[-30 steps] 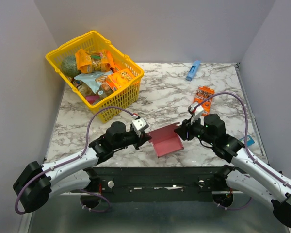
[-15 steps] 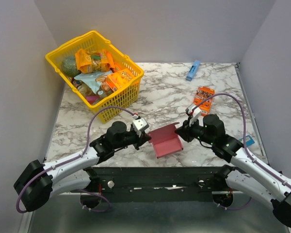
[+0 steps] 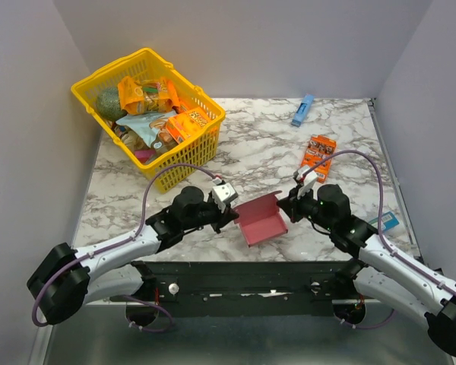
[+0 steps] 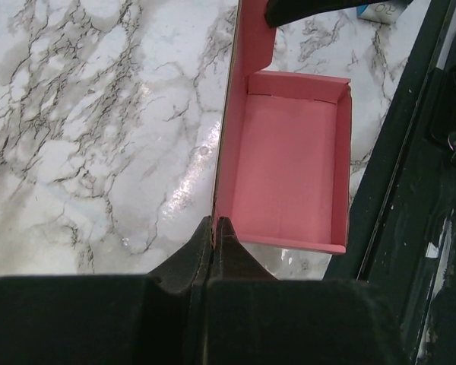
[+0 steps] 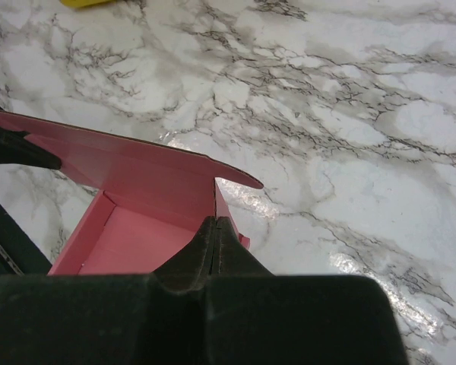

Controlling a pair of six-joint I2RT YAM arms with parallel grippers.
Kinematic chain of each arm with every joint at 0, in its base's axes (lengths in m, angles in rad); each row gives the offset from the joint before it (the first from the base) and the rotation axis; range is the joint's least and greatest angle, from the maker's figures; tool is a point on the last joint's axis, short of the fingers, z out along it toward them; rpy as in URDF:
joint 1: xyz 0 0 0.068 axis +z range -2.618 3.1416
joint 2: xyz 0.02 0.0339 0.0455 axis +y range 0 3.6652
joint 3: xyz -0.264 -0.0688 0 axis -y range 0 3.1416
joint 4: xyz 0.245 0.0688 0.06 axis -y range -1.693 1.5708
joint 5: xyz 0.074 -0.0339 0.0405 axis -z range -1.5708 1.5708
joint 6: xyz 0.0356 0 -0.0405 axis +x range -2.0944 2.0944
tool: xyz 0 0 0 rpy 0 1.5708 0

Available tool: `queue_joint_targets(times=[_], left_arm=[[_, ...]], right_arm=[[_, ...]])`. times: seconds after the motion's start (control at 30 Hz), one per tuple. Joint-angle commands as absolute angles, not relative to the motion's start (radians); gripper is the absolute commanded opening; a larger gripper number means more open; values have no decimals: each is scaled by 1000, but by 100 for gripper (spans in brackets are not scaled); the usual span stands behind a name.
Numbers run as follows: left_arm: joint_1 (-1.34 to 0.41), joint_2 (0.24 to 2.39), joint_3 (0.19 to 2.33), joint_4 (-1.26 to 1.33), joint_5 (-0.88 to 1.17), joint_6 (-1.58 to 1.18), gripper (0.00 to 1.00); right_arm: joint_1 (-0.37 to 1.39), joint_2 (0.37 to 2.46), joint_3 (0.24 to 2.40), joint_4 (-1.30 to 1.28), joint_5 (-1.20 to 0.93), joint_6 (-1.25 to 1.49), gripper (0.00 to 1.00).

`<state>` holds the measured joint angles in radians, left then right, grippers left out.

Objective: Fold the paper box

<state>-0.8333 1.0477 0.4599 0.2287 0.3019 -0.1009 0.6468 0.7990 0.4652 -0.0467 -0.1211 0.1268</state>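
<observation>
The pink paper box [image 3: 263, 223] is held in the air near the table's front edge as an open tray with walls standing and a long flap raised along its far side. My left gripper [image 3: 234, 217] is shut on the box's left corner, where the tall flap meets the tray; in the left wrist view the fingertips [image 4: 214, 222] pinch the card edge of the box [image 4: 289, 167]. My right gripper [image 3: 284, 204] is shut on the tall flap's right side tab; in the right wrist view its fingertips [image 5: 215, 222] clamp that tab of the box [image 5: 137, 247].
A yellow basket [image 3: 109, 74] full of snack packs stands at the back left. An orange printed snack box [image 3: 318, 149] and a slim blue box [image 3: 302, 110] lie at the back right. A small teal item [image 3: 385, 222] sits at the right edge. The black base frame [image 3: 243, 277] runs along the near edge.
My right gripper has closed from partly open onto the tall flap's right side tab. The left arm has edged slightly toward the box, still gripping it.
</observation>
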Motion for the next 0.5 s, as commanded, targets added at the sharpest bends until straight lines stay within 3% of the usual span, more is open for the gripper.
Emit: queue_joint_targets(times=[0.0, 0.47], left_arm=[[-836, 1110, 531, 203, 232, -95, 0], [-838, 1338, 675, 270, 37, -121, 0]], right_arm=[[669, 772, 417, 96, -89, 166, 1], [822, 864, 330, 270, 24, 238, 1]])
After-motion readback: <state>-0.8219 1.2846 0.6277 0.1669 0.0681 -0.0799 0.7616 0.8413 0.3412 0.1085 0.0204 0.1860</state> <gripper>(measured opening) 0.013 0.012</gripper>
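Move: The paper box's open tray lies about 8 cm to the right of the left hand, 3 cm back and 6 cm below; from the right hand it is some 5 cm left, 8 cm back and 7 cm below. Its raised lid spans the two hands, the middle about 6 cm right of and 2 cm ahead of the left. The orange pack lies roughly 13 cm ahead and 11 cm right of the right hand, 10 cm lower. The paper box, its raised lid still pinched near both ends by shut fingers, is swung clockwise and lowered between the hands. The left carries its end forward about 6 cm and slightly down, its fingers tipping about 10 degrees lower and turning counter-clockwise, while the right mostly sinks, some 3.5 cm, easing left and back towards the end. ##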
